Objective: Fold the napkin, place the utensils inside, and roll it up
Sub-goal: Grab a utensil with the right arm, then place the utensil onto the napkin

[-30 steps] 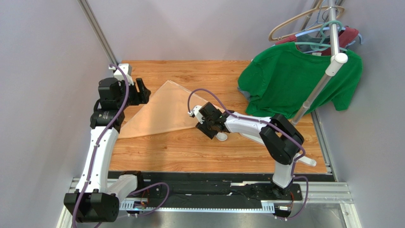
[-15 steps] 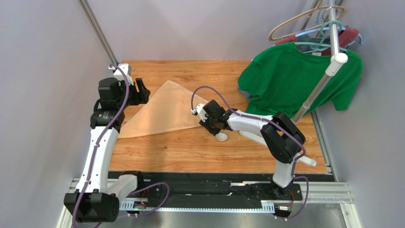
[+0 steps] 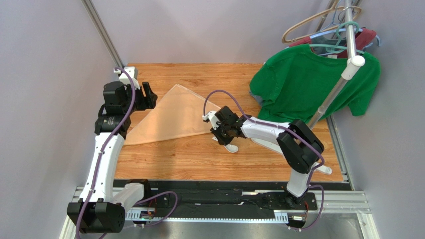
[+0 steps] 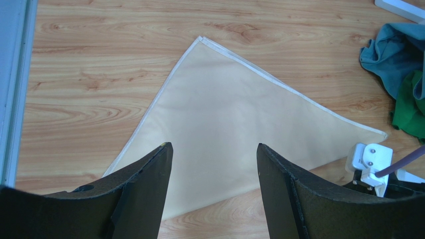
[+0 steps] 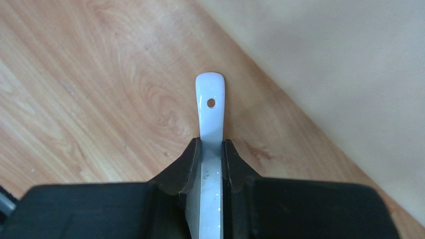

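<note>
The peach-tan napkin (image 3: 172, 117) lies folded into a triangle on the wooden table (image 3: 189, 159), and it fills the middle of the left wrist view (image 4: 234, 134). A white spoon (image 5: 210, 114) is pinched by its handle between the two jaws of my right gripper (image 5: 211, 147); the handle's holed end sticks out past the fingertips. From above, the spoon's bowl (image 3: 231, 148) rests on the wood just below the right gripper (image 3: 223, 135), beside the napkin's near edge (image 5: 349, 79). My left gripper (image 3: 147, 96) hovers by the napkin's back left edge, jaws wide apart (image 4: 214, 149) and holding nothing.
A green T-shirt (image 3: 309, 84) hangs on a rack (image 3: 344, 74) at the back right, with hangers above it. A blue-green cloth (image 4: 394, 50) shows at the right of the left wrist view. A metal rail (image 3: 219, 199) runs along the near edge.
My right gripper has closed onto the spoon's handle and shifted a little right and toward the near edge. The left arm has not moved.
</note>
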Tool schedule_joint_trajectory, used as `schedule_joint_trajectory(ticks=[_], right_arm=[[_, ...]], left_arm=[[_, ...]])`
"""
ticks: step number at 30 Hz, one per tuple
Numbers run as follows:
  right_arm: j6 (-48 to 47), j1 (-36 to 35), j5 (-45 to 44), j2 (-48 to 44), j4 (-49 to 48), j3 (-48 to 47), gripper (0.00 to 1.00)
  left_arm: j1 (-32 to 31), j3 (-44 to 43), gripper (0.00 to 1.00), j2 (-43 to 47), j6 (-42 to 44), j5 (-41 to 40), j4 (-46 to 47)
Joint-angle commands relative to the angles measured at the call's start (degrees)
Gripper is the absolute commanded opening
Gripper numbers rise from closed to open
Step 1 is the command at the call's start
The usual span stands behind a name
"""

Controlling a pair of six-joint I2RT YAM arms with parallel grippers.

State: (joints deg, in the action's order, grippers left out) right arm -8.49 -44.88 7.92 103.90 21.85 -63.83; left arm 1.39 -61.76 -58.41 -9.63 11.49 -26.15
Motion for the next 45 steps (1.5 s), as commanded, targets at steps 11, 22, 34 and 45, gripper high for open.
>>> schedule_joint_trajectory(ticks=[11, 22, 34, 45], right_arm=[[-10.92, -4.42, 1.48, -2.66, 7.42, -10.33, 0.00], [-27.18, -4.77, -1.95, 8.15, -4.01, -20.53, 0.00], [-34.22, -6.09, 3.94, 18.18, -10.94, -28.54, 0.00], [-33.79, -9.26, 9.30, 22.14, -12.62, -31.52, 0.00]], left_arm=[[0.28, -0.56, 0.72, 0.49, 0.75, 0.47, -0.13], [0.28, -0.56, 0.72, 0.32, 1.54, 1.17, -0.57], [0.28, -1.00, 0.72, 0.14, 1.63, -0.15, -1.36], [0.28, -1.17, 0.72, 0.05, 1.37, -0.33, -1.62]])
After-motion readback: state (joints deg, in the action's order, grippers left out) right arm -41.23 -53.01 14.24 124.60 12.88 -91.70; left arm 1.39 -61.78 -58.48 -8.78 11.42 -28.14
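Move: The right hand already grips the white spoon, its handle pointing left and outward. From this hand the middle of the folded napkin lies about 20 cm to the left and 13 cm ahead, at table height a centimetre or so below; the napkin's right corner is roughly 11 cm ahead and 9 cm right, and the near tip of the rack foot some 14 cm right and 2 cm ahead. From the idle left hand, the napkin's middle is about 6 cm ahead, 12 cm right and 27 cm down. Keeping its pinch on the spoon, the right hand rises about 6 cm while first drawing back a little, then swings left and outward over the napkin's near edge, sinking again as it travels. It ends some 17 cm farther left and 6 cm farther out, still going left and easing slightly back, with the wrist turned nearly 40 degrees counter-clockwise and the fingers tilted to point more outward. ##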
